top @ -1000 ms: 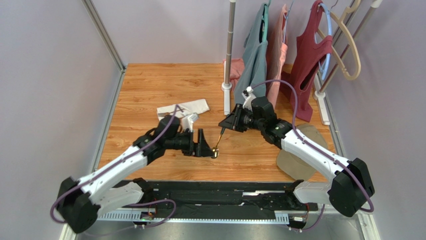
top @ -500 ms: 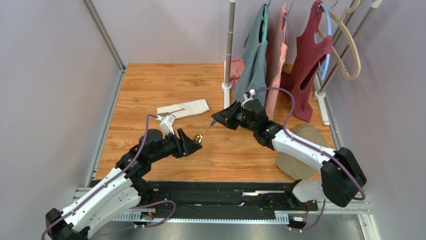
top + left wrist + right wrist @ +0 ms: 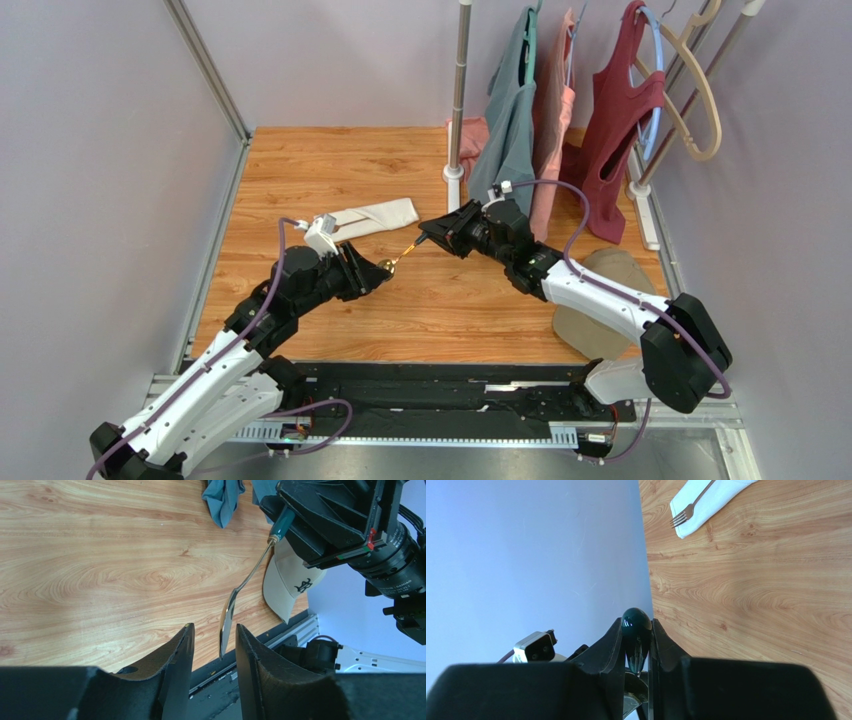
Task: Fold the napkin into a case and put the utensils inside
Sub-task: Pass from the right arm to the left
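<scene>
My right gripper (image 3: 428, 237) is shut on the dark green handle of a spoon (image 3: 400, 256), which it holds above the table. The handle's end (image 3: 636, 625) sits clamped between its fingers. The spoon's shiny bowl (image 3: 226, 625) points at my left gripper (image 3: 375, 272). That bowl hangs edge-on between the open left fingers (image 3: 175, 655), with a gap on both sides. The napkin (image 3: 366, 216) lies folded on the table behind the left gripper. A fork (image 3: 687, 511) rests on the napkin (image 3: 713, 500), tines sticking out.
A rack pole (image 3: 458, 100) stands at the table's back with garments (image 3: 512, 110) and hangers (image 3: 690, 80) beside it. A beige cap (image 3: 600, 300) lies at the right under the right arm. Grey walls close in the left and back sides.
The right gripper turned the spoon a little further to the left. The left gripper drew back and left, and its jaws narrowed around the spoon's bowl.
</scene>
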You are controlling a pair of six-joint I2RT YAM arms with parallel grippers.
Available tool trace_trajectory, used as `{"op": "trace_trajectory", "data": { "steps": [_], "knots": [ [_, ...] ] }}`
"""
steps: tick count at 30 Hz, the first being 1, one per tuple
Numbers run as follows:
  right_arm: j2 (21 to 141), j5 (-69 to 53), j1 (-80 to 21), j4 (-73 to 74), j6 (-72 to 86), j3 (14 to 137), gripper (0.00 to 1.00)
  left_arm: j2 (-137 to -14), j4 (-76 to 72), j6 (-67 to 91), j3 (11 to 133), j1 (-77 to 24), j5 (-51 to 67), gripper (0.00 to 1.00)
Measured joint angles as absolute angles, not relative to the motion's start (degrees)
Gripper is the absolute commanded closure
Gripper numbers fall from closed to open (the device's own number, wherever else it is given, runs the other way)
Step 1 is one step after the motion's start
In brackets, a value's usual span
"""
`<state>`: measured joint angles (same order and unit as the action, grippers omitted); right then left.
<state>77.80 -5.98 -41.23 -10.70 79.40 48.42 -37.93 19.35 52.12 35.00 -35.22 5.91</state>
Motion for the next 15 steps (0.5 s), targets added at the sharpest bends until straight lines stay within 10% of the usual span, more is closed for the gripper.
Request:
{"op": "trace_trajectory", "data": {
  "steps": [4, 6, 7, 11, 15],
  "knots": [
    [77.8, -5.4, -41.5, -11.6, 81.7, 48.3, 1.0, -39.3, 19.0, 52.1, 35.5, -35.0, 5.9, 0.68],
    [77.8, -5.0, -41.7, -11.6, 82.6, 48.3, 1.0, -40.2, 18.4, 52.1, 36.1, -34.7, 6.0, 1.0],
    [77.8, -4.9, -41.9, -11.6, 82.9, 48.3, 0.98, -40.4, 18.0, 52.2, 36.2, -34.6, 6.1, 1.0],
    [78.2, -4.7, -42.0, -11.8, 81.8, 49.3, 0.43, -41.2, 18.6, 50.7, 38.1, -29.3, 10.3, 1.0],
    [82.6, -7.9, -42.0, -5.5, 70.3, 58.2, 0.31, -43.9, 19.4, 46.5, 40.4, -13.9, 17.6, 1.0]
  ]
}}
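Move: The right hand still holds the spoon by its green handle; the bowl hangs between the left hand's half-open fingertips, about 2 cm ahead and 1 cm right of the left hand, and some 5 cm back and 6 cm left of the right hand, near their height. On the table some 20 cm below, the folded napkin lies roughly 16 cm ahead and 5 cm left of the left hand, its fork 5 cm farther left and 1 cm nearer. The left fingers shut on the spoon's bowl while the left hand eases forward barely a centimetre, and once they have closed the right fingers, nearly still until then, open wide and let go of the handle, that hand drifting some 3 cm left and up. The left hand then speeds off with the spoon, about 8 cm forward and left towards the napkin, rising slightly and turning nearly 10 degrees counter-clockwise. ##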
